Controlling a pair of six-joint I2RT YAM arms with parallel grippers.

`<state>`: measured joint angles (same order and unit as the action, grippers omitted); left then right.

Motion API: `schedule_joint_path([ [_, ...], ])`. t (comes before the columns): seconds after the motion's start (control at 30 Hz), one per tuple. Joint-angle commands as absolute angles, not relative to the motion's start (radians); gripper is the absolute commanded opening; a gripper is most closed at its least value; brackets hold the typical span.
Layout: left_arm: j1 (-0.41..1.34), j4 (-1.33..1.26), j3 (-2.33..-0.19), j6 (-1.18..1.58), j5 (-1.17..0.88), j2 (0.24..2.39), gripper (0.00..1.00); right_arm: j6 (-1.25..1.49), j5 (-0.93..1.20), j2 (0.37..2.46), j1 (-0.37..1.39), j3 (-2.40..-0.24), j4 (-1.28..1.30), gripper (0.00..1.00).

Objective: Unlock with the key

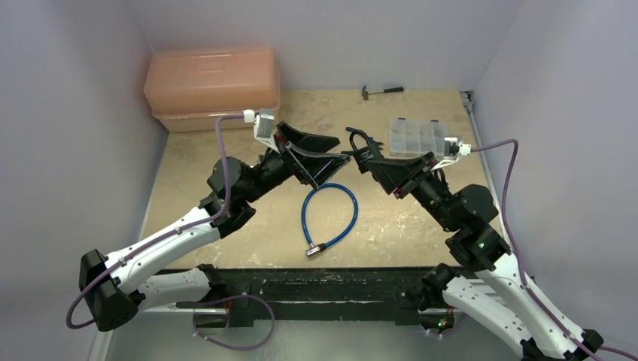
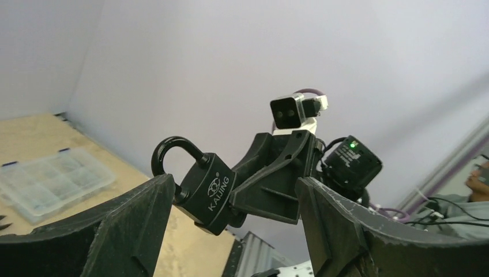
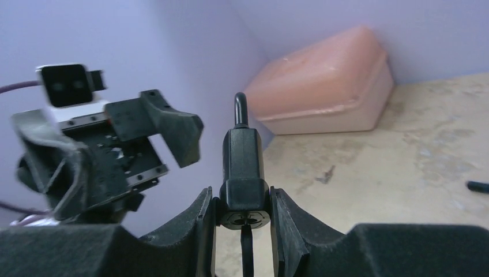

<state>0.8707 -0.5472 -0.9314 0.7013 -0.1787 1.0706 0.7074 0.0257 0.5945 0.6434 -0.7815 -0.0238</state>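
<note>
My right gripper [image 3: 243, 199] is shut on the body of a small black padlock [image 3: 243, 153], held above the table with its curved shackle pointing away. A thin black key [image 3: 247, 249] sticks out of the keyhole on the padlock's near end, between the fingers. In the left wrist view the same padlock [image 2: 209, 191], marked KAIJING, hangs in the right gripper's fingers [image 2: 271, 187]. My left gripper [image 2: 230, 231] is open with nothing between its fingers, just short of the padlock. From above, the left gripper [image 1: 342, 149] faces the padlock [image 1: 362, 153] at mid-table.
A blue cable loop [image 1: 331, 214] with a metal end lies on the table below the grippers. A pink plastic box [image 1: 213, 86] stands at the back left. A clear compartment organiser [image 1: 417, 138] sits at the back right, a small hammer [image 1: 382, 91] behind it.
</note>
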Motion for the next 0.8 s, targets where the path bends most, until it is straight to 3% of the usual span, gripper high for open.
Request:
schedule_joint_path([
  [0.0,0.864,-0.725,-0.918,0.846,-0.259,1.074,0.80,0.737,0.129,0.563,0.643,-0.791,-0.308,0.00],
  [0.33,0.864,-0.859,-0.907,0.894,-0.316,1.149,0.56,0.903,0.213,0.601,0.643,-0.780,-0.461,0.00],
  [0.77,0.864,-0.974,-0.901,0.896,-0.346,1.209,0.45,0.950,0.255,0.658,0.643,-0.782,-0.517,0.00],
])
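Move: The padlock, held in my right fingers with its shackle pointing away, lies about 7 cm to the right of my open left hand, 2 cm farther out and 4 cm lower. For my right hand, the gap between my left fingers is some 9 cm to the left, level fore and aft, and 5 cm up; the padlock sits 2 cm ahead and 2 cm left of it. Far below, some 42 cm down, from my left hand: blue cable 3 cm back, straight under sideways; pliers 18 cm ahead, 10 cm right. I lift the padlock with my right hand about 6 cm, drawing it back and to the left some 3 cm each, into the gap of my left fingers, and twist it some 20 degrees, keeping my grip. My left hand eases back and up a couple of cm, then goes right and sinks slightly, turning about 15 degrees, mostly clockwise, while its fingers close to roughly half open around the body. ##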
